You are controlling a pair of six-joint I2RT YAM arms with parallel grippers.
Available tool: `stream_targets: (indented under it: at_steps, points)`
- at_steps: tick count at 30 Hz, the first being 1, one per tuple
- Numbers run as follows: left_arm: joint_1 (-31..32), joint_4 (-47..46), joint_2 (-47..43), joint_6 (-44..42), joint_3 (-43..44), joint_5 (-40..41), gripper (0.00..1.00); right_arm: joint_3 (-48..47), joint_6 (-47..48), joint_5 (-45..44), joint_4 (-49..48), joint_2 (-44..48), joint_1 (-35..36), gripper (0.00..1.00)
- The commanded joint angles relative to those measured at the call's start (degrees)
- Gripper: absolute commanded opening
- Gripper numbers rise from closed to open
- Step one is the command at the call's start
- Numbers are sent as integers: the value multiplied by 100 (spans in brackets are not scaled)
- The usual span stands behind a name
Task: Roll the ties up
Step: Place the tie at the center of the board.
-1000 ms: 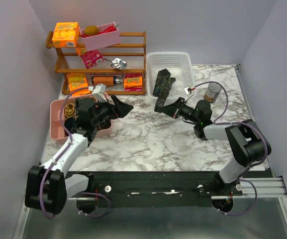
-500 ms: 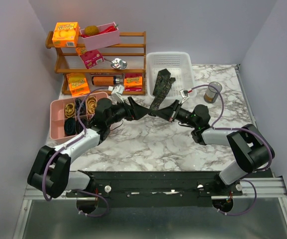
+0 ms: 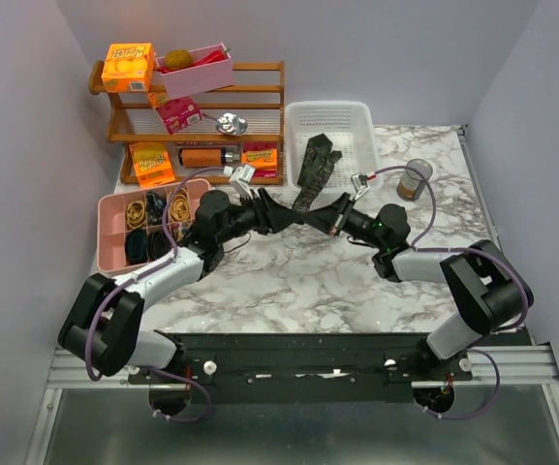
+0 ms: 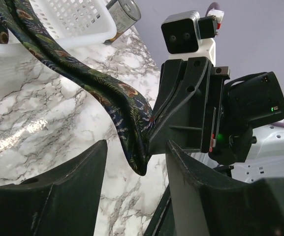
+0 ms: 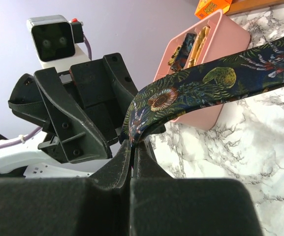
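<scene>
A dark tie [image 3: 310, 172] with a green-gold leafy pattern trails out of the white basket [image 3: 357, 118] toward the table's middle. My right gripper [image 3: 326, 215] is shut on its lower end, the cloth pinched between the fingertips [image 5: 133, 142] and running off to the upper right [image 5: 205, 83]. My left gripper [image 3: 281, 215] faces it nose to nose and stands open. In the left wrist view the tie's folded tip [image 4: 138, 160] hangs just ahead of the gap between my two fingers [image 4: 78, 187], touching neither.
A pink compartment tray [image 3: 109, 242] with yellow and black elastic loops sits at the left. Behind it stands a wooden rack [image 3: 260, 108] with boxes and a bottle. A metal can [image 3: 415, 178] is to the right of the basket.
My left arm swung from the pink tray to the middle, up to the right gripper, and its jaws narrowed. The right gripper shifted slightly left with the tie.
</scene>
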State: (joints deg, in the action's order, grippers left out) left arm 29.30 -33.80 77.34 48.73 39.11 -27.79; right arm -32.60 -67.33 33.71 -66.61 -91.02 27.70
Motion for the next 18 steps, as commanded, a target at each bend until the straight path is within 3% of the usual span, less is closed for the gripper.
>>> stream_targets:
  at_steps: [1, 2, 3, 5, 6, 11, 14, 15, 17, 18]
  points:
    - [50, -162, 70, 31, 167, 98, 49, -18, -105, -58, -318, -74, 25, 1]
    - [50, -144, 71, 14, 184, 98, 43, -10, -114, -49, -318, -65, 25, 1]
    - [50, -127, 88, -4, 202, 90, 27, -10, -96, -49, -318, -65, 33, 2]
    - [50, -30, 79, -30, 272, 98, 13, 17, -96, -58, -326, -47, 33, 4]
    - [50, 14, 79, -48, 298, 81, 0, 17, -105, -67, -335, -30, 33, 7]
    - [50, 540, -210, -372, 448, 195, 0, -27, 105, -49, -134, 233, 25, 20]
    - [50, 1111, -455, -670, 701, 274, 0, -36, 386, -110, 225, 453, 25, 44]
    - [41, 1287, -518, -776, 790, 274, 0, -45, 509, -137, 419, 698, 33, 60]
    - [41, 1849, -754, -1074, 1088, 266, 0, -115, 1027, -303, 1328, 1006, 33, 77]
    - [41, 2034, -834, -1163, 1203, 257, 0, -159, 1281, -408, 1744, 1347, 33, 93]
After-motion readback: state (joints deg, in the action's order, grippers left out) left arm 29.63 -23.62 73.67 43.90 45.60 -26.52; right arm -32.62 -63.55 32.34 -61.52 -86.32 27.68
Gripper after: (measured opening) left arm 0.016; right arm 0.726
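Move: The tie's free end, still pinched in the right fingers, lies between the left hand's open fingers, about 2 cm right of and 1 cm ahead of that hand point, level with it. From the left hand, the white basket is some 19 cm ahead, 11 cm right and the orange box 16 cm ahead, 9 cm left, both lower. The tin can stands about 11 cm ahead and 31 cm right of the right hand, lower down. Left fingers close on the tie's end, the right fingers open and let go, then left lifts about 3 cm. ##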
